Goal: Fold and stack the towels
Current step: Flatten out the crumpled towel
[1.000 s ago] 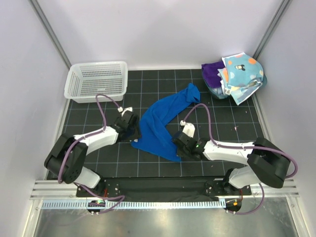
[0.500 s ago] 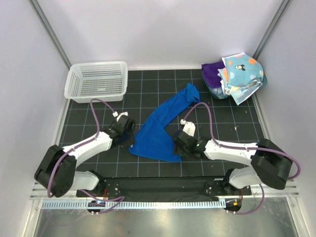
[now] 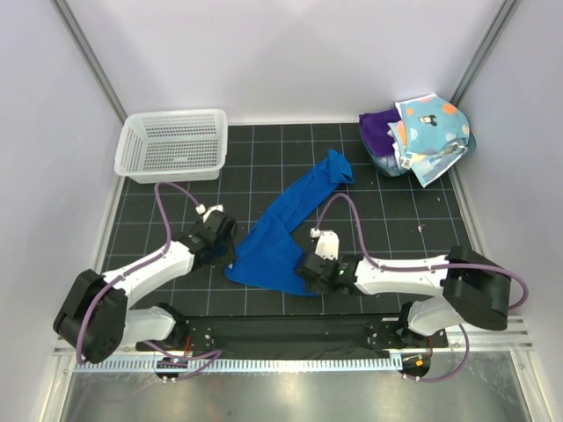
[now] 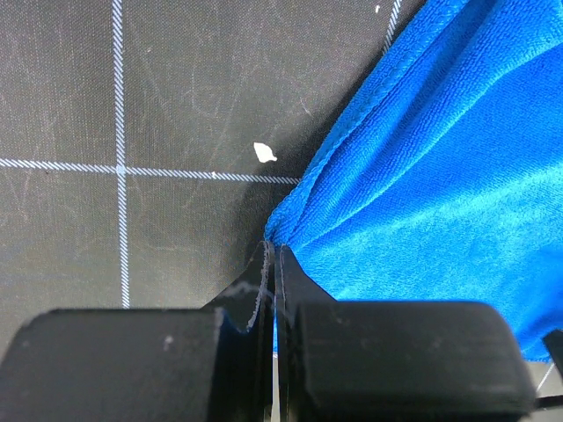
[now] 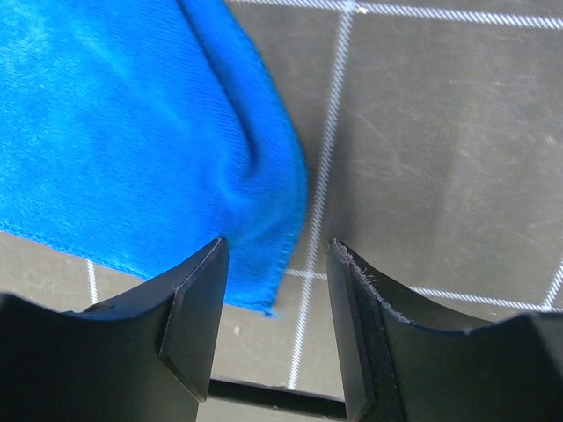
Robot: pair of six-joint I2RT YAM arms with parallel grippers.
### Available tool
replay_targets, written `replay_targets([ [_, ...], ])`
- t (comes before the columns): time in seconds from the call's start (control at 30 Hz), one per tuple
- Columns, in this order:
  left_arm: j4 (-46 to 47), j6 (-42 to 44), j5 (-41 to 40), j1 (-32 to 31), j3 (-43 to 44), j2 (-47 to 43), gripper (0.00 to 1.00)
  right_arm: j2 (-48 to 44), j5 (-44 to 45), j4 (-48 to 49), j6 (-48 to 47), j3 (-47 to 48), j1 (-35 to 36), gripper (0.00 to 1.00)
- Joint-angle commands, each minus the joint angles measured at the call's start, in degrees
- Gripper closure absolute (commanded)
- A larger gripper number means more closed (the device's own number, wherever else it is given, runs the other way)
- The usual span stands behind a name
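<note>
A royal blue towel (image 3: pixel 283 227) lies rumpled and stretched diagonally across the black mat, its far end near the back right. My left gripper (image 3: pixel 230 250) is shut on the towel's near left corner; in the left wrist view the closed jaws (image 4: pixel 273 252) pinch the blue cloth (image 4: pixel 422 176) at its tip. My right gripper (image 3: pixel 303 271) stands open at the towel's near right corner. In the right wrist view the blue cloth (image 5: pixel 132 132) hangs loose in front of the left finger and touches neither pad (image 5: pixel 277 255). More towels, purple (image 3: pixel 378 128) and polka-dotted (image 3: pixel 431 128), are heaped at the back right.
A white mesh basket (image 3: pixel 172 145) stands at the back left of the mat. A teal tub (image 3: pixel 387 164) sits under the towel heap in the back right corner. White walls close in both sides, and the metal rail runs along the near edge.
My left gripper has shut on the towel's corner and drawn it toward the near left. The right gripper has opened, let go of the cloth and shifted toward the near edge.
</note>
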Motion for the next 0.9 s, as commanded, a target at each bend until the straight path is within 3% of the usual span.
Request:
replay_targets([
  [0.0,-0.23,-1.06,0.18,-0.21,-0.46,-1.92,1.00,4.18,2.60,0.79,2.51,2.47,1.45,0.44],
  [0.1,0.12,-1.06,0.45,-0.21,-0.55,-1.92,1.00,7.69,2.34,1.59,2.42,4.13,2.07,0.43],
  [0.17,0.03,-1.06,0.80,-0.21,-0.38,-1.92,1.00,8.92,2.07,2.03,2.16,4.49,2.16,0.48],
  [0.27,-0.23,-0.80,1.50,-0.21,-0.03,-2.97,1.00,7.88,2.25,2.21,1.81,4.58,2.16,0.78],
  [0.33,-1.54,-0.19,1.94,-0.21,1.46,-3.85,1.00,5.69,3.47,0.11,1.11,6.15,2.07,0.95],
  [0.37,-2.16,0.08,2.12,-0.21,2.16,-5.25,1.00,4.72,4.09,-0.77,0.23,7.81,2.16,0.98],
  [0.53,-8.66,2.10,2.03,-0.21,10.15,-10.18,1.00,-4.94,10.93,-9.47,-5.13,17.30,2.07,0.99],
  [0.63,-12.96,3.68,1.94,-0.21,19.81,-12.64,1.00,-9.51,15.94,-13.78,-11.36,26.96,2.07,0.99],
  [0.87,-18.51,5.97,4.83,-0.21,45.30,-11.77,1.00,-9.18,22.37,-16.86,-27.44,54.18,2.07,0.99],
])
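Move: The blue towel's near right corner lies almost between the right hand's open fingers, about 1 cm ahead, 1 cm left and 1 cm below; it is some 20 cm right of the left hand, 8 cm back and 2 cm down. The left hand already holds the near left corner. The towel's far end is roughly 33 cm ahead and 11 cm right of the right hand; the white basket is some 36 cm ahead and 20 cm left of the left hand. The towel's near right corner is pinched as the right hand slides about 2 cm left and its fingers shut, while the left keeps its grip on the near left corner. Then both hands sweep the held corners steeply up, around 30 cm, easing forward and slightly towards each other, tilting their fingertips forward and up by some 30 degrees. ##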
